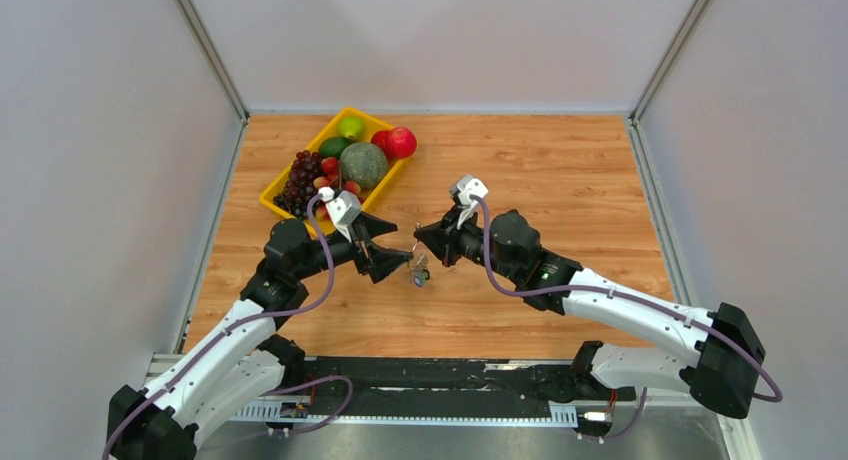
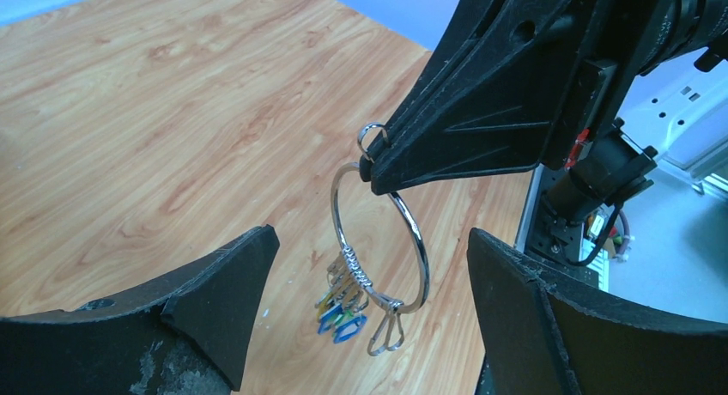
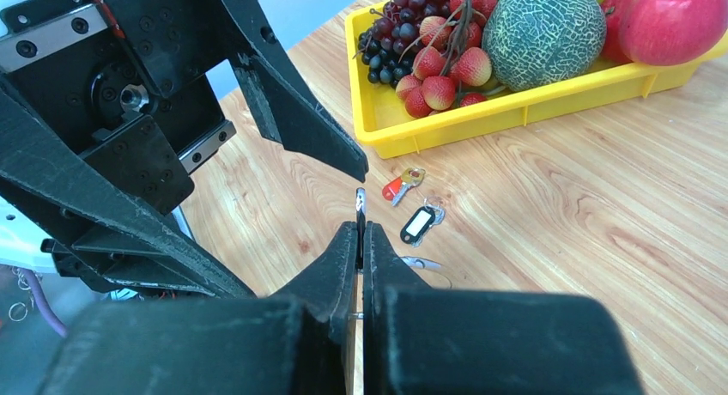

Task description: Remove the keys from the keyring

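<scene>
The keyring (image 2: 422,256) is a thin silver wire ring hanging above the table. My right gripper (image 3: 360,232) is shut on the ring's top edge, which shows edge-on between its fingers; its black fingers (image 2: 464,142) also show in the left wrist view. Several tiny keys (image 2: 345,309) with blue, yellow and green tags hang bunched at the bottom of the ring, beside a small wire clip. My left gripper (image 2: 373,240) is open, one finger on each side of the ring and not touching it. In the top view the ring and keys (image 1: 418,273) hang between the left gripper (image 1: 390,262) and the right gripper (image 1: 428,244).
A red-tagged key (image 3: 401,185), a black-tagged key (image 3: 419,224) and a bare silver key (image 3: 421,263) lie loose on the wooden table under the grippers. A yellow fruit tray (image 1: 283,175) with grapes, melon and apples stands at the back left, and also shows in the right wrist view (image 3: 515,112).
</scene>
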### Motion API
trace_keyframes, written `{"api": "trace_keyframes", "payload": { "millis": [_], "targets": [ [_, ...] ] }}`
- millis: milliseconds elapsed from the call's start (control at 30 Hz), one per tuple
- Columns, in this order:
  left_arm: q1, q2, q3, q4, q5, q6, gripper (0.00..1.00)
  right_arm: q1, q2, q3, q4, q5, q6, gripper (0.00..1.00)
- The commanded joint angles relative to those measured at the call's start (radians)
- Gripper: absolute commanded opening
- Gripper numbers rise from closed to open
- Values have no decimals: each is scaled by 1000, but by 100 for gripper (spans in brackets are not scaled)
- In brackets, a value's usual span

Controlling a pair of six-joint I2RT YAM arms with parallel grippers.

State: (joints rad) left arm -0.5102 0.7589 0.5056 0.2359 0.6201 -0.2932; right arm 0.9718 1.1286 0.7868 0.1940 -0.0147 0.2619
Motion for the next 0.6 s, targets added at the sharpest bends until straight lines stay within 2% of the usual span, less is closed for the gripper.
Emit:
{"api": "trace_keyframes", "payload": {
  "millis": [0, 167, 233, 300, 333, 367, 400, 467, 567],
  "targets": [
    [-3, 22, 3, 54, 36, -11, 89, -4, 5, 65, 42, 15, -9, 0],
    [-4, 114, 28, -2, 35, -1, 78, -4, 6, 80, 45, -1, 4, 0],
    [-8, 154, 48, -22, 51, 3, 68, -4, 8, 83, 45, -9, 6, 0],
    [-11, 182, 69, -47, 60, 18, 52, -4, 9, 86, 45, -21, 10, 0],
    [-11, 193, 78, -61, 66, 21, 35, -3, 10, 86, 45, -24, 10, 0],
    [-12, 196, 82, -69, 69, 30, 26, -2, 8, 84, 45, -27, 9, 0],
    [-12, 198, 92, -86, 69, 32, 8, -3, 3, 78, 45, -29, 4, 2],
    [-13, 190, 103, -106, 65, 37, 1, -3, -10, 62, 43, -34, -11, 18],
    [-12, 158, 102, -109, 53, 30, 0, -4, -51, 18, 32, -37, -60, 50]
  ]
}}
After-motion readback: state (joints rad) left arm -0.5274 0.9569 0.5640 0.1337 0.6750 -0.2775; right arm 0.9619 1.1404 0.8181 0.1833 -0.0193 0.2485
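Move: The keyring hangs from the right fingertips, its middle roughly 2 cm to the left hand's right, level fore and aft, and 4 cm below it. The keys dangle about 3 cm right, 1 cm back and 9 cm below the left hand. The fruit tray's middle sits some 18 cm ahead, 13 cm left and 21 cm below. From the right hand, the ring's middle is about 1 cm back, straight below by 3 cm. Left hand drops about 5 cm, tips down some 10 degrees and pinches the ring; right fingers then part, releasing. ##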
